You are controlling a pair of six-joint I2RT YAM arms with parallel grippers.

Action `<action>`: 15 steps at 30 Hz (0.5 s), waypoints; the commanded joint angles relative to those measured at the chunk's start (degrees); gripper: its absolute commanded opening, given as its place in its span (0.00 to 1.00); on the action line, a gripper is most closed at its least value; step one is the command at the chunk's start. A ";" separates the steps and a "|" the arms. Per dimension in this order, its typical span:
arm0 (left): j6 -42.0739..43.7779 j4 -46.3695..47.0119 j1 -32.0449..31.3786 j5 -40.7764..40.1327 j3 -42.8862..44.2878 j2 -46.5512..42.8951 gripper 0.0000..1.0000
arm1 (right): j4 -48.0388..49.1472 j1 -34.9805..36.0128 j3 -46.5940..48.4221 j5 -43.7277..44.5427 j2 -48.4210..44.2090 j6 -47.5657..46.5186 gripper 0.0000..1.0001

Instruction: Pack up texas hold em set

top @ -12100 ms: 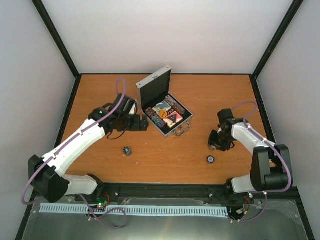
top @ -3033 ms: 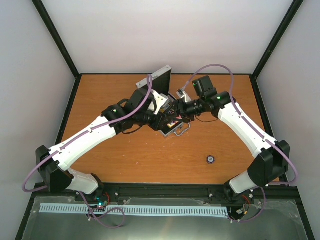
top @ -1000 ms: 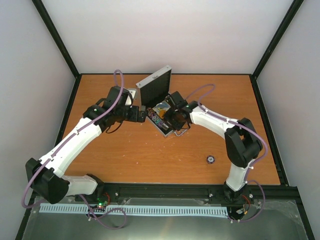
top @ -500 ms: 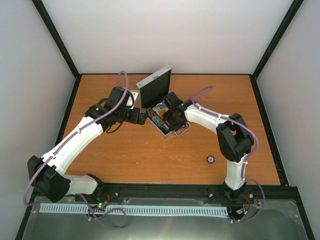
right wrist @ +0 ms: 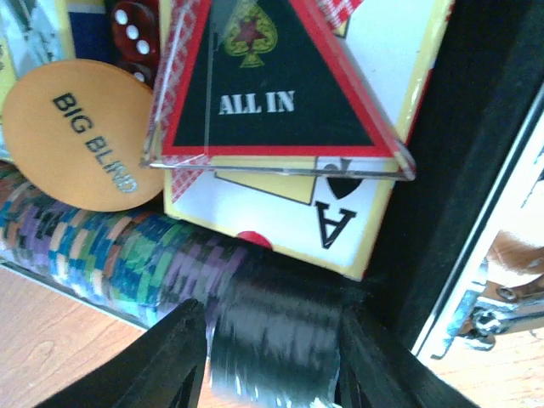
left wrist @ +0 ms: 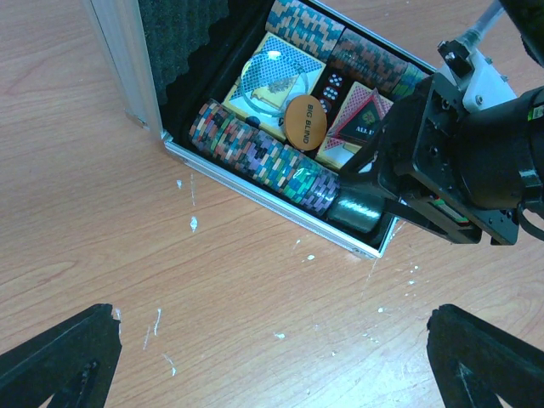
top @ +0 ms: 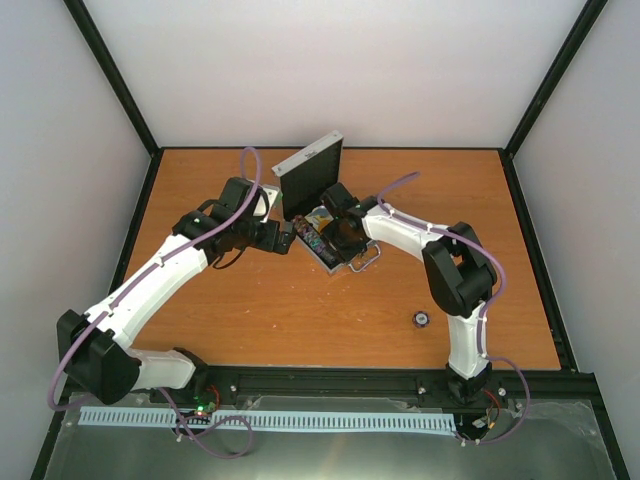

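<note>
The silver case [top: 308, 176] stands open at mid-table, with its tray rim [left wrist: 255, 183] in the left wrist view. Inside lie a row of multicoloured chips [left wrist: 263, 157], card boxes [right wrist: 280, 212], an orange BIG BLIND disc [right wrist: 76, 136], a triangular ALL IN token [right wrist: 255, 93] and red dice [left wrist: 333, 87]. A dark chip stack [right wrist: 272, 336] lies at the row's end and looks blurred. My right gripper [right wrist: 272, 365] straddles it, its fingers just off the stack's sides. My left gripper [left wrist: 272, 348] hangs wide open over bare wood beside the case.
One loose chip [top: 422, 319] lies on the table [top: 250, 330] near the front right. The case's upright lid stands behind both grippers, and its metal handle [top: 365, 262] sticks out toward the front. Black frame posts border the table.
The right arm's elbow has swung in toward the case while its gripper moved over the tray. Its jaws have eased apart around the dark stack. The left gripper barely shifted.
</note>
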 commanded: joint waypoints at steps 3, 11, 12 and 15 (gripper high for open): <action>1.30 0.52 0.27 0.57 0.19 -0.38 1.00 | -0.13 0.47 2.47 -0.23 0.16 0.65 0.56; 0.07 -0.29 0.35 0.13 1.28 -0.78 1.00 | -2.41 0.28 3.91 3.25 -4.10 -2.30 0.66; -0.32 -0.49 0.37 0.15 1.64 -0.92 1.00 | -3.18 -0.01 4.25 4.41 -5.47 -3.57 0.68; -1.99 -0.85 0.36 0.42 2.40 -1.38 1.00 | -5.36 -1.41 4.36 8.89 -11.41 -9.52 0.74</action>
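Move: The black chip stack lies between the right hand's fingers, its middle only about 1 cm below the hand point, at the near end of the case's near-left row. The coloured chip row stretches on from there, centred some 6 cm ahead and 5 cm left. The All In triangle is about 6 cm ahead and 3 cm right, the Big Blind button 7 cm ahead and 1 cm left. From the left hand the stack is roughly 6 cm ahead, 14 cm right and 16 cm below. The black chip stack is let go: the right fingers, already starting to loosen, spread on to about two thirds open on either side of the stack. Meanwhile the hand eases up barely a centimetre, then lifts faster at the end to about 2.5 cm in all, away from the stack, coming free of it with hardly any turn. ##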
